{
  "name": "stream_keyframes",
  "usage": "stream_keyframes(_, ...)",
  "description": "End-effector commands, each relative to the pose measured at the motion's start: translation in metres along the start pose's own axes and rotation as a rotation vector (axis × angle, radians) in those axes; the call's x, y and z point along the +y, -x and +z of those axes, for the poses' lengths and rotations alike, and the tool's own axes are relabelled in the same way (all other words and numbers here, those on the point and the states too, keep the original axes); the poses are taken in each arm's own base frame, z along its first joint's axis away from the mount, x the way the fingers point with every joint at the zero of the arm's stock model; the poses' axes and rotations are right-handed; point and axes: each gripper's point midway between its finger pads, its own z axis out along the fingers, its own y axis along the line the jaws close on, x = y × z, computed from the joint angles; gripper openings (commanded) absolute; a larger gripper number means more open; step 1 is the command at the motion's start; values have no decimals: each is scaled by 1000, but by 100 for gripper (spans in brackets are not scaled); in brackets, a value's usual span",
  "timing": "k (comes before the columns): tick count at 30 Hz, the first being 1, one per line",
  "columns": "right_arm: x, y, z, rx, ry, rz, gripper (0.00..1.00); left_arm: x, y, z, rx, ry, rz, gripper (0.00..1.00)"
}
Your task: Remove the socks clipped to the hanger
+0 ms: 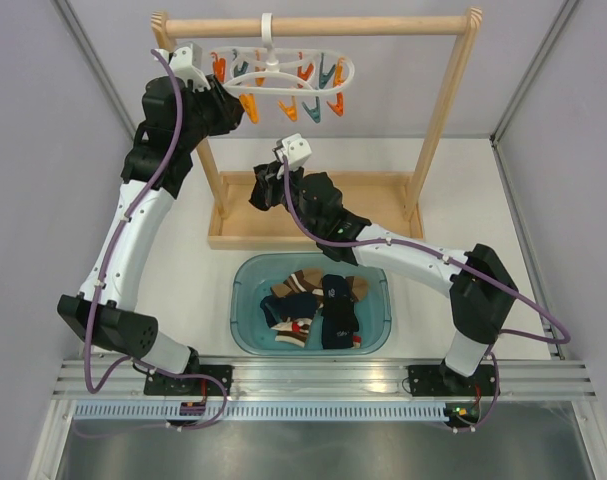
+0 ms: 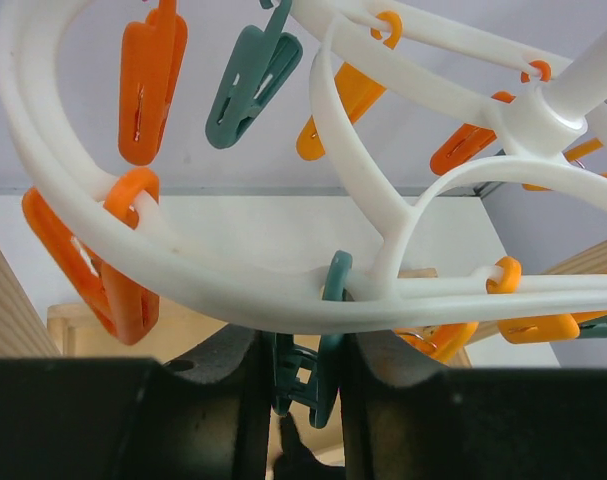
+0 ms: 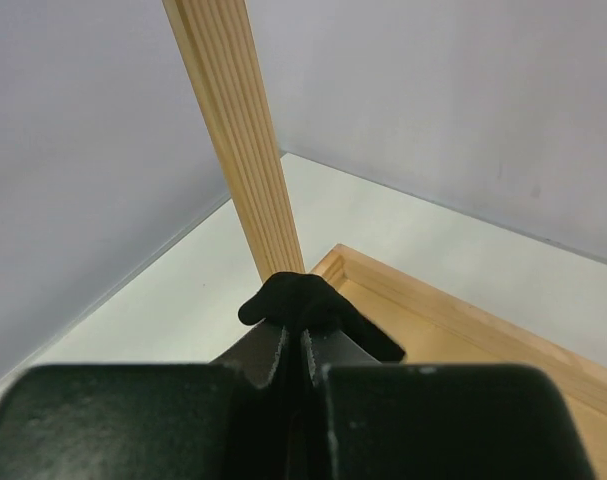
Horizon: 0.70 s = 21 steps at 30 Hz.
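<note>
The white oval hanger (image 1: 283, 75) hangs by its hook from the wooden rail, with orange and teal pegs dangling; no sock shows on them. My left gripper (image 1: 235, 100) is at the hanger's left end, and in the left wrist view (image 2: 305, 350) it is shut on a teal peg (image 2: 308, 385) under the white ring (image 2: 183, 285). My right gripper (image 1: 266, 188) is below it, over the frame's base, shut on a dark sock (image 3: 298, 300) bunched at its fingertips (image 3: 268, 345). Several striped and dark socks (image 1: 313, 305) lie in the teal basin.
The wooden rail frame (image 1: 443, 110) stands at the back, with its left post (image 3: 238, 150) right in front of the right gripper and its base tray (image 1: 383, 190) beneath. The teal basin (image 1: 245, 275) sits in front of the frame, between the arms. Grey walls enclose the sides.
</note>
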Motion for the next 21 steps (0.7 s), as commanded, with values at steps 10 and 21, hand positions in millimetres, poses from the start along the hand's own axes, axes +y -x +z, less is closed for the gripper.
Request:
stream_keyframes(10, 6, 24, -6, -50, 24, 21, 3, -6, 23, -10, -69, -16, -12, 54)
stream_keyframes(21, -1, 14, -14, -24, 5, 16, 3, -1, 7, -22, -45, -1, -10, 100)
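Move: The teal clip sits pinched between the left fingers, right at the hand point. An orange clip is about 4 cm to its left, 3 cm farther out and 2 cm higher; another is some 4 cm to its right, level with it. The freed black sock, in the right fingers, is roughly 10 cm below and 3 cm right, 1 cm nearer. From the right hand the bin is about 18 cm back, 8 cm right and 27 cm down. The left fingers let go of the teal clip, spreading from about a third open to fully wide on either side while the hand holds its place, and only then does the hand begin sinking, about 1.5 cm, easing slightly back. The right hand stays shut on the black sock and starts down roughly 1 cm with it, towards the bin. ##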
